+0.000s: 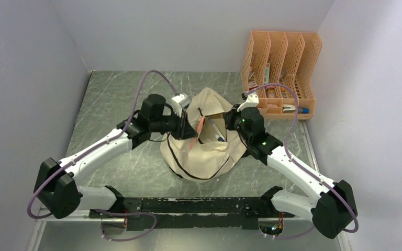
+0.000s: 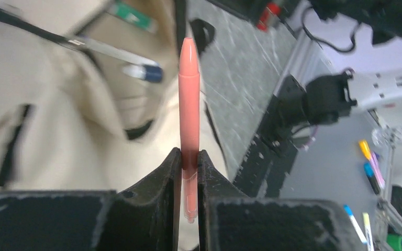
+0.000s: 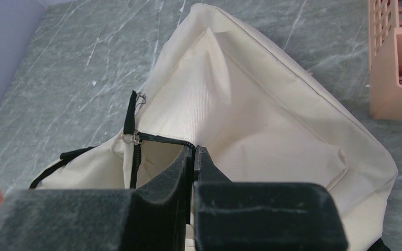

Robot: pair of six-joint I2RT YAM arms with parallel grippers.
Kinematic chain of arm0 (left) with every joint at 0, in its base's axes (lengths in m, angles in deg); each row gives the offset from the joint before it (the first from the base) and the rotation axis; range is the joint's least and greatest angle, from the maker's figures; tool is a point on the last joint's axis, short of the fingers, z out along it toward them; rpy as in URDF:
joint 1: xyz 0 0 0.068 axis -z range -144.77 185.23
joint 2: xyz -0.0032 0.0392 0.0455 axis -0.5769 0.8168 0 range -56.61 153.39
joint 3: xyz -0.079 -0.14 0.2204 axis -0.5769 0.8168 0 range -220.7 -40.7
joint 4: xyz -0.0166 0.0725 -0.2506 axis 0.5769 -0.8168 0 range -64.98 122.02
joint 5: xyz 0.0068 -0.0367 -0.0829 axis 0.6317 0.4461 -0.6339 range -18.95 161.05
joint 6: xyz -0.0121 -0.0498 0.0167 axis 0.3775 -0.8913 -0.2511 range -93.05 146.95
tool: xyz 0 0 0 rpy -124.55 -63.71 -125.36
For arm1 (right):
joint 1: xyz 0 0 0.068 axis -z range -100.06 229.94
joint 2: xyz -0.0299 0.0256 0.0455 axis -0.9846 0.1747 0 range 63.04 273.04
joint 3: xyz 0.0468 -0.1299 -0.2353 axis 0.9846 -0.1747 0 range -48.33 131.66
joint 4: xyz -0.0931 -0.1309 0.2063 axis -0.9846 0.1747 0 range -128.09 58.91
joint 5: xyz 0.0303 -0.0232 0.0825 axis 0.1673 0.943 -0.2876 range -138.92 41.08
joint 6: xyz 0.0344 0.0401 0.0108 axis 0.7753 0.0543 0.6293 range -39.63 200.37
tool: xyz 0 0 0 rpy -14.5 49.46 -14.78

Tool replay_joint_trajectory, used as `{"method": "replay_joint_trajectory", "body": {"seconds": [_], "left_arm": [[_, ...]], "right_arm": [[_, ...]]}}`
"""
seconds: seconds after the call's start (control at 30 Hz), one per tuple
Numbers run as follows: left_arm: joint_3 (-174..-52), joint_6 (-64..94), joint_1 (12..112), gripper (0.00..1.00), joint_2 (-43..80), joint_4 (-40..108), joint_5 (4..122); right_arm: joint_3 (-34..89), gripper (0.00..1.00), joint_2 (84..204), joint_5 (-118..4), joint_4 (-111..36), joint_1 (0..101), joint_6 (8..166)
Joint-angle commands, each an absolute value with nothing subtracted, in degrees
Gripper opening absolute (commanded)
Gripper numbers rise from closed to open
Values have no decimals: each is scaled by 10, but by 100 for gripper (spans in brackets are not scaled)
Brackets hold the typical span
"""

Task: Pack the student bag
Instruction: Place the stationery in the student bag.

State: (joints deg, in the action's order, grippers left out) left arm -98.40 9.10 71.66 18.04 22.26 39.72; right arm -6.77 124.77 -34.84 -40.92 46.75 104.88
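Observation:
The cream student bag (image 1: 204,154) lies mid-table with its black-zippered mouth open toward the arms. My left gripper (image 1: 191,128) is shut on a salmon-pink pen (image 2: 189,99), gripped near its clear end, with the tip pointing at the bag's opening (image 2: 131,83). A blue-capped pen (image 2: 138,68) lies inside the bag. My right gripper (image 3: 194,151) is shut on the zipper edge of the bag (image 3: 256,120) and holds the opening's right side up. The zip pull (image 3: 131,112) stands just left of its fingers.
An orange perforated file organizer (image 1: 282,68) with several items stands at the back right, close behind my right gripper (image 1: 231,120). Grey walls enclose the table on three sides. A black rail (image 1: 199,206) runs along the near edge.

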Motion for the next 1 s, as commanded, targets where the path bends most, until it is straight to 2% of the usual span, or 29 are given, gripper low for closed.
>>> {"method": "replay_joint_trajectory", "body": {"seconds": [0.0,0.23,0.37,0.57,0.97], "left_arm": [[-950,42,777,5,162,287,427],[-1007,-30,812,5,254,265,497],[-1037,-60,813,5,307,251,493],[-1042,-97,813,5,341,261,506],[-1134,-172,813,5,420,246,570]], "right_arm": [[-65,0,1229,-311,-439,471,1063],[-70,0,1227,-328,-455,471,1056],[-90,0,1211,-372,-487,471,1027],[-119,0,1182,-441,-536,471,984],[-155,0,1165,-555,-594,469,939]]}}
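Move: My left hand holds the peach pen crosswise. The mouth of the student bag lies some 7 cm to the right, 2 cm ahead and about 9 cm below; the blue-capped tube inside is roughly 10 cm right, 2 cm ahead and 14 cm down. The zip edge of the flap, pinched by my right hand, is about 11 cm right of my left hand, 4 cm ahead and nearly level. From my right hand, the mouth is roughly 4 cm left, 2 cm back and 8 cm lower. I carry the still-pinched pen with my left hand about 9 cm right and some 6 cm down into the bag's mouth, swinging back a little first, then forward, and rolling the wrist about 20 degrees so the pen's forward end dips under the flap. My right hand keeps its pinch on the zip edge, draws it about 4 cm back and left, and turns counter-clockwise. ##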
